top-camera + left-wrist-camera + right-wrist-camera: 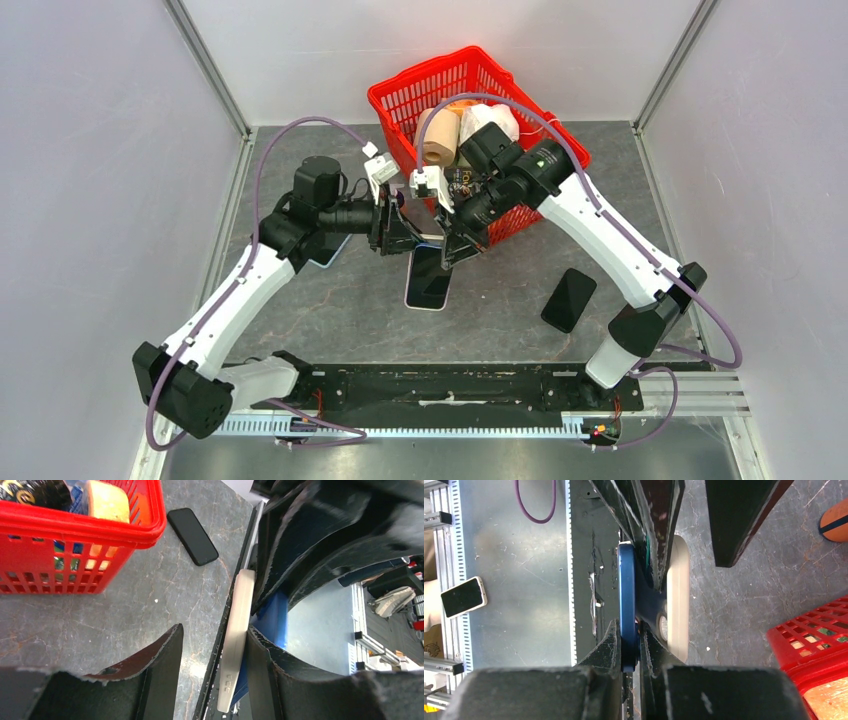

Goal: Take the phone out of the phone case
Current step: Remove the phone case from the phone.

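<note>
The phone (428,280), black screen with a pale rim, hangs tilted between the two grippers over the middle of the table. In the left wrist view its pale edge (237,640) lies against one finger (270,675) of my left gripper (214,629); the other finger stands well apart, so this gripper is open. The blue phone case (627,590) is peeled partly off the phone's pale back (678,595). My right gripper (629,627) is shut on the case's edge. The blue case also shows behind the phone in the left wrist view (274,622). Both grippers meet in the top view, left (400,228) and right (452,240).
A red basket (400,95) with rolls and packets stands at the back, just behind the grippers; it also shows in the left wrist view (75,530). A black phone (568,298) lies on the table to the right. Another flat device (330,250) lies under the left arm.
</note>
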{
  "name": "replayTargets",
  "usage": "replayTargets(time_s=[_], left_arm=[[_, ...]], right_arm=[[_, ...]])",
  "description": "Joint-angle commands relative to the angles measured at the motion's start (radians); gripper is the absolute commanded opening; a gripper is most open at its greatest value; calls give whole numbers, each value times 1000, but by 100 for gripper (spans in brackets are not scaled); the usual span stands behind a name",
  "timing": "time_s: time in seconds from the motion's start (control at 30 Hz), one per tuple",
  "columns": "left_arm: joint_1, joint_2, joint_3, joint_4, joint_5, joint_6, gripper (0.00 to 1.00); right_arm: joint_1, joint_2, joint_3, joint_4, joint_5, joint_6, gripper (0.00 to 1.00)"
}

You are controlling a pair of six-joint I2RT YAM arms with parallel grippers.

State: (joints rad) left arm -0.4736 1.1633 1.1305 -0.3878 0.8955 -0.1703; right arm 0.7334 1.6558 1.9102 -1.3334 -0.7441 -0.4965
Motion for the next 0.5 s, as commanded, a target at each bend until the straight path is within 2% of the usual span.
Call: replayTargets(time_s=[0.0,0.1,0.17,0.23,0.27,0.3,0.47], left_arm=[[-25,7,-33,29,45,-40,54],[-30,17,-54,58,56,-68,54],[-31,23,-64,83,64,-92,46],[-31,31,-67,105,69,-110,25],[-31,33,-66,113,65,-115,11],[-30,36,-64,113,52,-115,3],[4,33,-60,97,-73,-113,2]], right_arm=[[3,-1,76,51,-8,17,5],[5,3,89,51,-3,19,5],[5,6,90,50,-3,21,5],[5,6,86,51,-3,22,5],[6,6,83,50,-3,21,5],[5,3,79,51,-3,19,5],[6,-35,57,52,24,16,2]])
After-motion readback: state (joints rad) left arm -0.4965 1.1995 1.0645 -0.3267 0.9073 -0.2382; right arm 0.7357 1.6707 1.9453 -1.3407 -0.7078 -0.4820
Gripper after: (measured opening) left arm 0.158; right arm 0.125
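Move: The cream edge of the phone case that stands away from the phone is just under my half-open left fingers, some 2 cm lower, 2 cm to the right and 1 cm back. The blue phone's middle is about 6 cm back, 1 cm right and 4 cm below. The red basket's near corner lies roughly 11 cm right, 3 cm ahead and 18 cm down. From my right hand, which holds the phone, that case edge is about 3 cm forward and 3 cm left, at its height. I sink my left hand about 2.5 cm onto the case's lifted edge, edging 1 cm to the right, one finger still between case and phone. On the way I close the fingers from half open and pinch the edge, easing slightly back, then a little forward again. My right hand keeps its pinch on the phone almost without moving. ##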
